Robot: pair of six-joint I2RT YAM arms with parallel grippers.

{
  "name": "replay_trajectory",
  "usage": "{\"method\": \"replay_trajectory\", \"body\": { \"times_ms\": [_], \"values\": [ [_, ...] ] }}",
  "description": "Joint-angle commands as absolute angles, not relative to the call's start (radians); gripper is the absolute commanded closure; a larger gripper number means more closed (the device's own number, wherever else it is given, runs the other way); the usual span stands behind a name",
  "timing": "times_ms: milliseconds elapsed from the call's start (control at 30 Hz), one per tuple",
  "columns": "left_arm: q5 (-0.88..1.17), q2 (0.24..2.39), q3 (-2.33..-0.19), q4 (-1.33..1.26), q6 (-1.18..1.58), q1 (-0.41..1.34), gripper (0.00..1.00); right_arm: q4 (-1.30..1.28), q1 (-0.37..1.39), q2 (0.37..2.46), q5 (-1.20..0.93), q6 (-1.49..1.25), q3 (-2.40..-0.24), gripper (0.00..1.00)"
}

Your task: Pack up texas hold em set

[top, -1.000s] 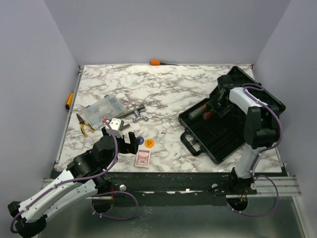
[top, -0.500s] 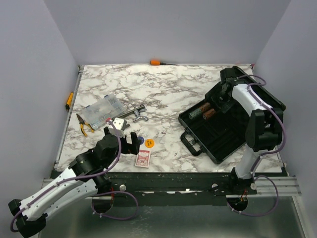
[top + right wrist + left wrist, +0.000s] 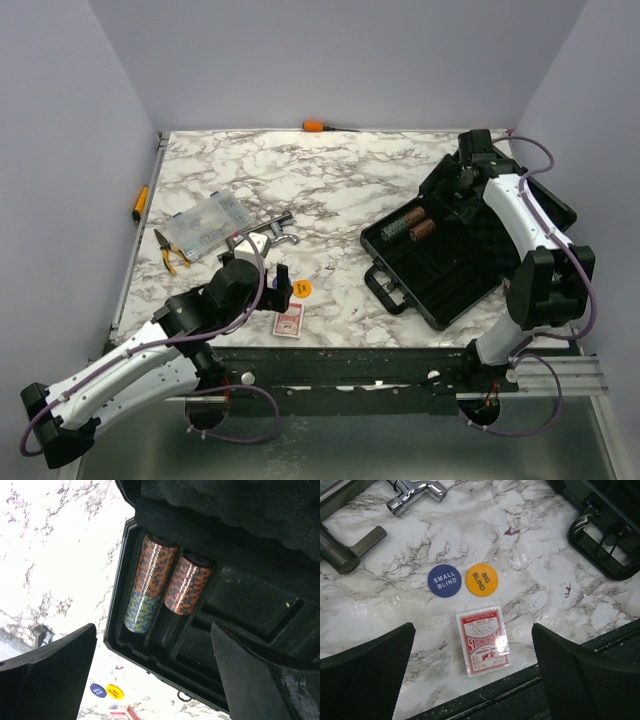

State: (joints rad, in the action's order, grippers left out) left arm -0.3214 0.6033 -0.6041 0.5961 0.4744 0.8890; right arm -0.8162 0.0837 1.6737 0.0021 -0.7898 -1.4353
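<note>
The black case (image 3: 440, 262) lies open at the right, its foam-lined lid (image 3: 240, 505) raised behind it. Two chip stacks (image 3: 410, 225) lie side by side in its far slots: a long orange-and-blue one (image 3: 149, 587) and a short orange one (image 3: 186, 582). My right gripper (image 3: 463, 185) hangs open above the case's far end, holding nothing. The red-backed card deck (image 3: 482, 647) lies near the front edge, with the blue disc (image 3: 444, 580) and orange disc (image 3: 482, 579) just beyond it. My left gripper (image 3: 472, 630) hovers open over the deck, its fingers wide on either side.
A grey metal faucet (image 3: 270, 232), a clear plastic box (image 3: 205, 222) and pliers (image 3: 165, 250) lie left of centre. An orange-handled screwdriver (image 3: 315, 125) rests at the back edge. The case handle (image 3: 602, 540) points toward the discs. The table's front edge (image 3: 520, 690) runs just below the deck.
My right gripper has opened wide and drawn back from the chip stacks, which stay in the case. The left gripper has shifted only slightly, still over the discs and deck.
</note>
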Motion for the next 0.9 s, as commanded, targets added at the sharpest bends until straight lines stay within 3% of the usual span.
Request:
{"method": "replay_trajectory", "body": {
  "times_ms": [0, 633, 867],
  "values": [
    [-0.295, 0.685, -0.673, 0.711, 0.545, 0.883, 0.02, -0.876, 0.079, 1.581, -0.023, -0.731, -1.376, 0.02],
    [-0.192, 0.888, -0.680, 0.870, 0.882, 0.883, 0.02, -0.926, 0.078, 1.302, -0.083, -0.700, -1.147, 0.02],
    [-0.191, 0.941, -0.654, 0.804, 0.818, 0.883, 0.02, -0.949, 0.078, 1.254, -0.083, -0.679, -1.116, 0.02]
  ]
}}
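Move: The red card deck lies flat some 14 cm below the left gripper, about 3 cm back and 1 cm to its right. From the same gripper, the blue small blind button is about 6 cm ahead and 1 cm left, the yellow big blind button 5 cm ahead and 4 cm right, both about 15 cm down. From the right gripper the card deck is roughly 36 cm left, 23 cm back and 13 cm below. Bring the open left gripper down about 7 cm towards the card deck while drawing it back some 4 cm, tipping the fingers nearly 30 degrees steeper and turning them slightly counter-clockwise; don't touch the deck yet. Meanwhile pull the empty, open right gripper back about 11 cm over the case, almost level, away from the seated chip rolls. ##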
